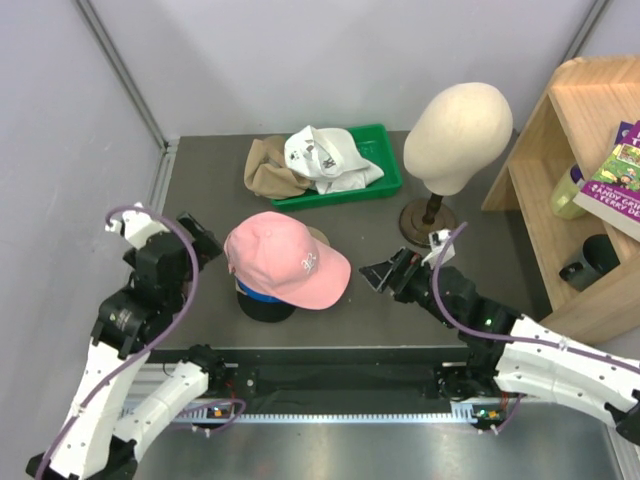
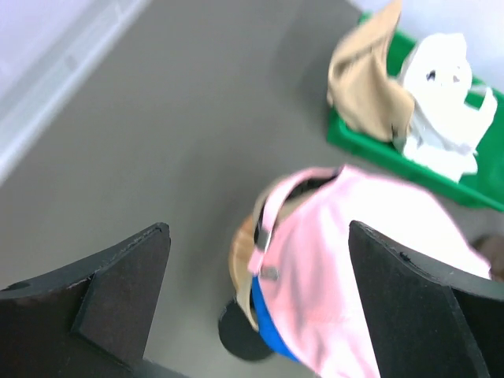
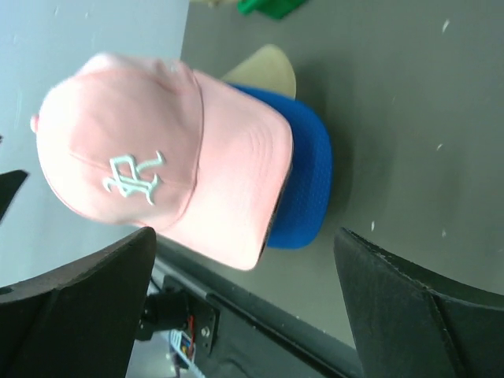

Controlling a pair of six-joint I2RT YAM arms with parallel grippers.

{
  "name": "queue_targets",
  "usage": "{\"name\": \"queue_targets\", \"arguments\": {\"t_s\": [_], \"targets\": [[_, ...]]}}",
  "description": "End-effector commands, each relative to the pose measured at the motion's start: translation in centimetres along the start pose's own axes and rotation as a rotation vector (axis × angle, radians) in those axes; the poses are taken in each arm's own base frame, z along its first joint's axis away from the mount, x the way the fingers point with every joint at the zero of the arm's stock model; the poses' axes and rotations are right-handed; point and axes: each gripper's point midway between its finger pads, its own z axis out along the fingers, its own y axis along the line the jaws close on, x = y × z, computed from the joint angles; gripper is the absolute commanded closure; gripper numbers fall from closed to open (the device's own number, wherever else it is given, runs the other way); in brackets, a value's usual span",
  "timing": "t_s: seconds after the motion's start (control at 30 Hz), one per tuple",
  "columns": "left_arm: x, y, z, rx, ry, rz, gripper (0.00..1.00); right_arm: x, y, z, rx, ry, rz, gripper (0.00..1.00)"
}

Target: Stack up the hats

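Observation:
A pink cap [image 1: 287, 258] with a white logo tops a pile of hats in the middle of the table. Under it show a blue brim [image 3: 307, 181], a tan brim [image 3: 268, 67] and a black brim [image 2: 236, 335]. My left gripper [image 1: 205, 243] stands open just left of the pile, its jaws wide with nothing between them. My right gripper [image 1: 385, 272] stands open just right of the pink brim, apart from it. Further back lie a white cap [image 1: 325, 155] with a dark logo and a khaki-brown cap [image 1: 268, 168].
The white and khaki-brown caps rest in and over the left end of a green tray [image 1: 340, 195] at the back. A cream mannequin head [image 1: 458, 135] on a round wooden stand [image 1: 428, 222] is at the right. Beyond it stands a wooden shelf [image 1: 560, 150] with books.

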Motion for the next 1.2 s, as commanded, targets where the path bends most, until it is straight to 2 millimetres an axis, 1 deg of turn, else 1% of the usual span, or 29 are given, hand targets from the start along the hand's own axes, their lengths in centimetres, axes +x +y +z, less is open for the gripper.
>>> {"name": "queue_targets", "arguments": {"t_s": [0.0,0.03,0.07,0.1,0.13,0.17,0.2,0.23,0.27,0.3,0.33,0.4,0.43,0.47,0.5,0.53,0.6,0.63,0.7,0.73,0.77,0.8,0.87,0.9,0.97,1.07,1.1,1.13,1.17], "targets": [[-3.9,-2.3,1.6,-0.042,-0.073,0.154,0.01,-4.1,-0.7,-0.7,0.130,-0.097,-0.064,0.06],[-4.5,-5.2,3.1,0.000,-0.070,0.163,0.01,-4.5,-0.9,-0.5,0.147,-0.099,-0.049,0.05],[-4.8,-6.6,4.0,0.022,-0.069,0.194,0.01,-5.7,-1.2,-0.3,0.164,-0.123,-0.034,0.05],[-5.0,-8.2,5.0,0.048,-0.064,0.203,0.01,-5.7,-1.5,0.0,0.173,-0.109,-0.030,0.05],[-5.3,-11.1,6.9,0.087,-0.067,0.205,0.01,-6.3,-1.7,0.2,0.181,-0.114,-0.022,0.05],[-4.9,-13.0,7.8,0.140,-0.044,0.229,0.01,-7.9,-2.3,0.4,0.207,-0.151,0.000,0.05],[-5.8,-15.0,8.2,0.186,-0.055,0.221,0.01,-7.9,-2.6,0.8,0.211,-0.123,0.010,0.05],[-4.7,-17.0,10.5,0.204,-0.031,0.238,0.01,-8.5,-3.0,0.9,0.220,-0.125,0.015,0.05],[-4.1,-18.8,11.4,0.256,-0.001,0.251,0.01,-10.3,-3.6,1.0,0.238,-0.159,0.032,0.05],[-5.1,-20.8,11.7,0.299,-0.017,0.240,0.02,-10.4,-3.9,1.4,0.246,-0.142,0.036,0.05],[-3.2,-22.1,14.1,0.298,0.031,0.267,0.02,-10.9,-4.1,1.6,0.255,-0.147,0.025,0.05],[-3.5,-25.4,15.2,0.375,0.035,0.264,0.02,-12.3,-4.5,2.1,0.280,-0.164,0.025,0.05],[-1.5,-26.2,17.4,0.371,0.081,0.286,0.02,-12.7,-4.6,2.4,0.284,-0.167,0.014,0.05],[-1.0,-26.9,18.2,0.379,0.094,0.290,0.02,-13.5,-4.5,2.6,0.288,-0.180,0.014,0.05],[-1.6,-28.4,18.4,0.411,0.088,0.280,0.02,-13.4,-4.9,3.2,0.296,-0.160,0.014,0.05],[0.3,-28.8,20.4,0.401,0.123,0.299,0.03,-14.3,-4.5,3.4,0.285,-0.177,0.014,0.05],[0.6,-30.3,21.4,0.434,0.133,0.303,0.04,-14.3,-4.9,4.4,0.289,-0.151,0.014,0.05],[2.6,-30.4,23.1,0.420,0.170,0.321,0.04,-15.1,-4.6,4.8,0.280,-0.165,0.017,0.05],[3.1,-30.8,24.0,0.406,0.195,0.335,0.05,-15.3,-4.9,5.6,0.283,-0.147,0.016,0.05],[4.8,-30.3,25.5,0.370,0.225,0.360,0.06,-15.9,-4.4,5.8,0.274,-0.154,0.012,0.05],[4.7,-30.3,25.9,0.355,0.223,0.366,0.07,-15.9,-4.6,6.2,0.281,-0.145,0.012,0.05],[5.8,-29.4,26.9,0.313,0.244,0.391,0.09,-16.0,-4.5,6.4,0.278,-0.142,0.007,0.05],[6.4,-28.7,27.5,0.289,0.248,0.419,0.11,-16.4,-4.4,6.7,0.274,-0.145,0.008,0.05],[7.0,-28.5,28.0,0.284,0.254,0.431,0.19,-16.6,-4.3,6.8,0.272,-0.148,0.007,0.05],[7.6,-28.6,28.2,0.303,0.269,0.441,0.24,-17.0,-4.4,7.1,0.271,-0.152,0.006,0.05],[8.9,-29.0,28.5,0.338,0.301,0.443,0.49,-17.6,-4.5,7.5,0.274,-0.160,-0.001,0.06],[9.1,-29.0,28.5,0.341,0.304,0.443,0.65,-17.3,-4.2,7.7,0.257,-0.140,-0.013,0.06],[8.9,-29.1,28.4,0.344,0.300,0.439,0.97,-17.8,-3.7,7.7,0.244,-0.146,-0.024,0.06],[8.6,-29.1,28.4,0.340,0.291,0.438,1.00,-17.6,-3.5,8.0,0.230,-0.129,-0.035,0.06]]}}
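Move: In the green box, the white hat lies about 37 cm ahead of the left hand, 25 cm to its right and some 16 cm lower. The tan hat is roughly 13 cm left of the white one. The pink hat, topping the stack, sits about 14 cm to the left hand's right, 2 cm ahead and 11 cm below. From the right hand, the white hat is some 28 cm ahead, 9 cm left and 8 cm lower; the head stand is roughly 20 cm ahead, 16 cm right. Sweeping from beside the pink hat to the green box, the left hand goes about 34 cm forward and 22 cm right, rising slightly before sinking, turning some 30 degrees clockwise and tipping down. At the end its fingers close on the white hat's strap. The open right hand draws away from the pink hat, forward and then also right towards the head stand, turning clockwise. ##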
